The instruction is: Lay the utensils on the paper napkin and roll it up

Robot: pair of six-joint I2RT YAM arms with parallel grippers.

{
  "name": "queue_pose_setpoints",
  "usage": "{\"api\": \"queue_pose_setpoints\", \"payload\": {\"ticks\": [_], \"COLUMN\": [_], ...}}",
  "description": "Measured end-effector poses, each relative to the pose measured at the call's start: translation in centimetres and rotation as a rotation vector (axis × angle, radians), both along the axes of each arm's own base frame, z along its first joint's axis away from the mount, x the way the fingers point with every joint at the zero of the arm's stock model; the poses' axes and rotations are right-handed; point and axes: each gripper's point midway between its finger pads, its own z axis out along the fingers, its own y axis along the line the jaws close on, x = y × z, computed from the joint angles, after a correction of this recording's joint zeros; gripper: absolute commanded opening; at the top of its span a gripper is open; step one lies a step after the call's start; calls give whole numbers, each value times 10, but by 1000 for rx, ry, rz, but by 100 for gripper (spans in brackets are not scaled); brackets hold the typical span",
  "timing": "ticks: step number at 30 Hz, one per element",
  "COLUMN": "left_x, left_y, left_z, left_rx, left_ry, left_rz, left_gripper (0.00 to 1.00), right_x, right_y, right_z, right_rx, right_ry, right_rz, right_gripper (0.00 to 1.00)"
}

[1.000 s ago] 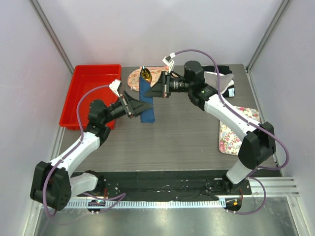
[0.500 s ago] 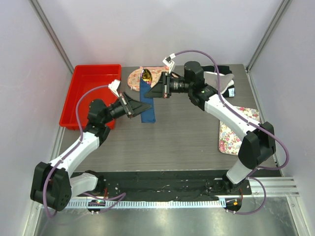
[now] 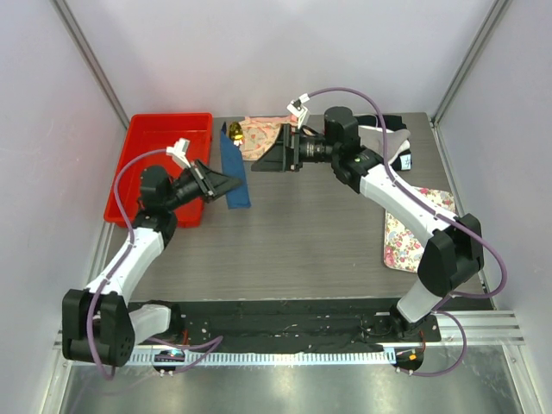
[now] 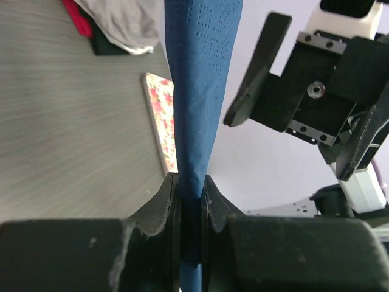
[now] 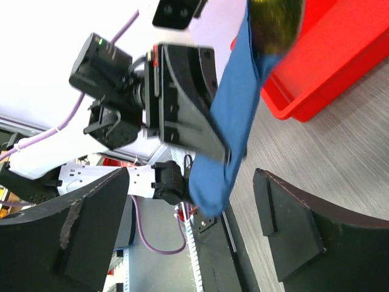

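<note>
The paper napkin [image 3: 231,159] is rolled into a narrow dark blue tube. A yellowish utensil end [image 3: 234,134] sticks out of its far end; the handles are hidden inside. My left gripper [image 3: 229,183] is shut on the roll and holds it by the red tray's right wall. In the left wrist view the roll [image 4: 200,73] runs up from between the jaws. My right gripper [image 3: 269,160] is open and empty, just right of the roll and apart from it. In the right wrist view the roll [image 5: 234,121] and the yellowish end [image 5: 276,18] hang ahead of the spread fingers [image 5: 292,231].
A red tray [image 3: 138,185] stands at the back left. A peach floral cloth [image 3: 263,134] lies at the back centre. A white floral mat [image 3: 418,228] lies at the right edge. A black and white object [image 3: 392,138] is at the back right.
My left gripper has carried the rolled napkin to the left, toward the red tray. The roll has come away from the right gripper, which has stayed in place.
</note>
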Motion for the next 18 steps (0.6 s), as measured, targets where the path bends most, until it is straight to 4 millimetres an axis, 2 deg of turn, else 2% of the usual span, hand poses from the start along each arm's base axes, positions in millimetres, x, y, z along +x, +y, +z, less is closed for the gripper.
{"api": "queue_pose_setpoints", "payload": {"ticks": [3,7,10,14,18], "left_x": [13,35,53,74,84], "left_y": [20,56,93,137,164], "left_z": [-4,-10,-20,-40,-68], "left_rx": [40,114,193,318,407], "left_ry": [-18,-37,-50,-31,3], "left_rz": [26,46,57,50,-6], "left_gripper": [0,0,0,0,0], "right_x": [3,8,11,12,13], "right_y": [-3,-9,-13,-15,-14], "right_z": [-1,-5,-8,-10,-14], "right_rx": [-5,-17,-28,-34,-39], "right_ry": [-2,5,15,13,17], "right_rz": [-9,-23,-32,-36,-32], "right_gripper": [95,95,95,95,95]}}
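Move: The left gripper already holds the rolled napkin with the utensils in it. The red tray's middle lies about 25 cm to its left, some 19 cm ahead and about 25 cm below; the tray's right rim is only about 12 cm to the left, equally far ahead. The peach pouch lies some 29 cm ahead and 6 cm to the right. From the empty right gripper, the red tray is about 31 cm left, 18 cm ahead and 30 cm below. Swing the left gripper left and somewhat forward, about 16 cm left and 8 cm ahead, carrying the napkin roll away from the open right gripper and over the red tray's right rim. Sink nearly 7 cm, mostly late in the swing, roll the fingertips down some 20 degrees, and keep the pinch closed throughout. ##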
